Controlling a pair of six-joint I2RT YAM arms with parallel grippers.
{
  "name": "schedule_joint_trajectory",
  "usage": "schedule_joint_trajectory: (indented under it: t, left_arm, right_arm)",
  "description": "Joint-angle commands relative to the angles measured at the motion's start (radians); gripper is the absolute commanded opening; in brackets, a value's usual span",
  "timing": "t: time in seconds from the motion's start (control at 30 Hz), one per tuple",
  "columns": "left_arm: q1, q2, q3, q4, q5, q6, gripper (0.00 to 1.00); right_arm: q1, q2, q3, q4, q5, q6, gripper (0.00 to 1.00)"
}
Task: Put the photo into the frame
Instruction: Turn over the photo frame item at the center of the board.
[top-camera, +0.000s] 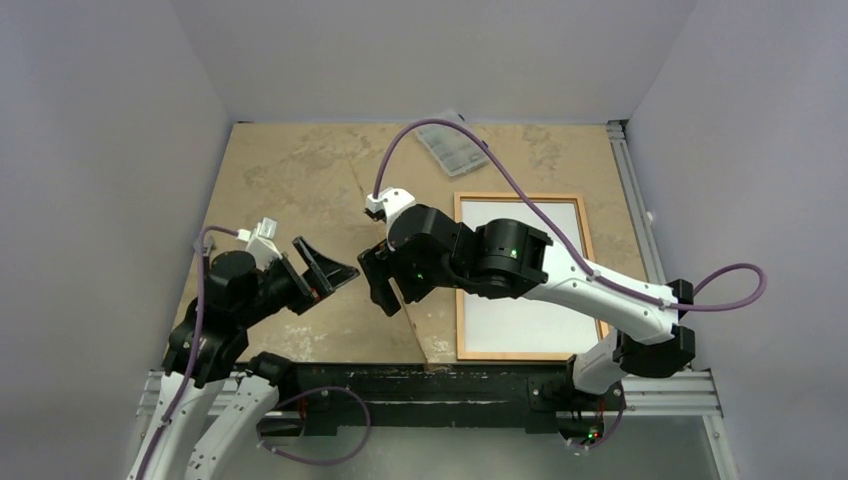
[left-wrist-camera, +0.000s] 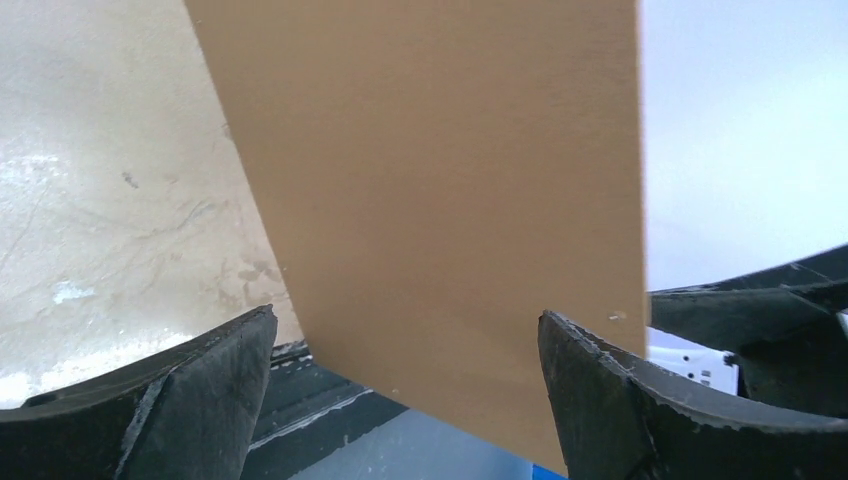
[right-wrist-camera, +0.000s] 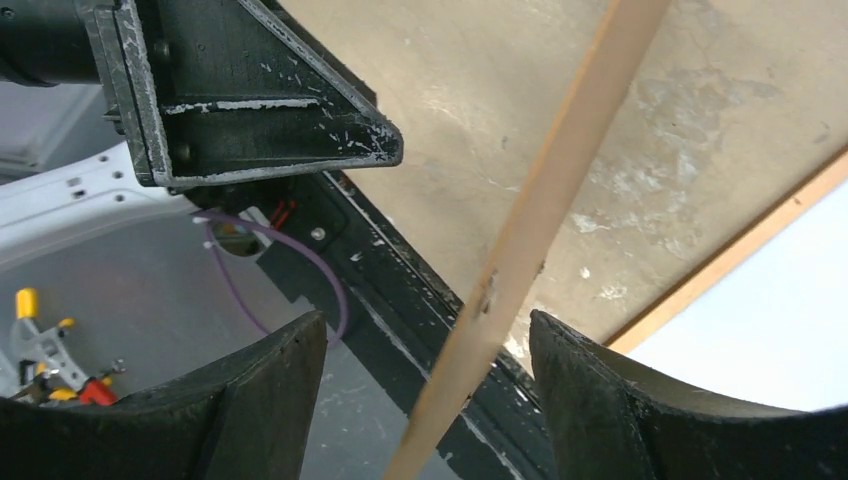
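Observation:
The frame, orange-brown wood, lies flat at the right of the table, and its rail shows in the right wrist view. A white rectangle fills it, apparently the photo with its white back up. A plain brown backing board stands tilted just left of the frame. My right gripper is open, and the board's edge runs between its fingers with a gap on each side. My left gripper is open wide, facing the board's broad face.
A small clear plastic compartment box sits at the back of the table. Grey walls close in the left, back and right. The black rail runs along the near edge. Hand tools lie below the table level.

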Motion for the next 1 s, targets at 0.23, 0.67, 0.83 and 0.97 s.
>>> schedule_joint_trajectory:
  t: [0.23,0.67,0.83,0.97]
  left_arm:
    - [-0.002,-0.045,0.035,0.106,0.051,-0.058,1.0]
    - [-0.001,-0.015,-0.055,0.075,-0.035,-0.038,0.79]
    - [-0.002,0.022,-0.112,0.118,-0.039,-0.035,0.72]
    - [-0.002,0.039,-0.14,0.09,-0.098,-0.012,0.62]
  right_arm:
    - [0.003,-0.082,-0.089,0.158,-0.129,0.014,0.74]
    - [-0.055,-0.194,-0.255,0.222,-0.15,0.068,0.73]
    - [-0.151,-0.242,-0.376,0.309,-0.306,0.094,0.73]
    - [-0.242,-0.286,-0.483,0.375,-0.407,0.108,0.73]
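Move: The brown backboard stands nearly on edge between the grippers, its middle about 7 cm ahead of the left hand, 6 cm to its right and 10 cm below. From the right hand it is roughly 8 cm ahead, 2 cm left and 16 cm below, with the upper edge running between those open fingers. The frame's middle is about 8 cm ahead and 37 cm right of the left hand; the parts box is some 40 cm ahead, 20 cm right. Lift the open left gripper about 2.5 cm, then bring it down some 7 cm and slightly forward, partly closing the fingers around the board's upper edge as it comes over and rests on them. Ease the right gripper back and a little left, then swing it right about 4 cm, forward and down over the board's face, fingers open, clear of that edge. ##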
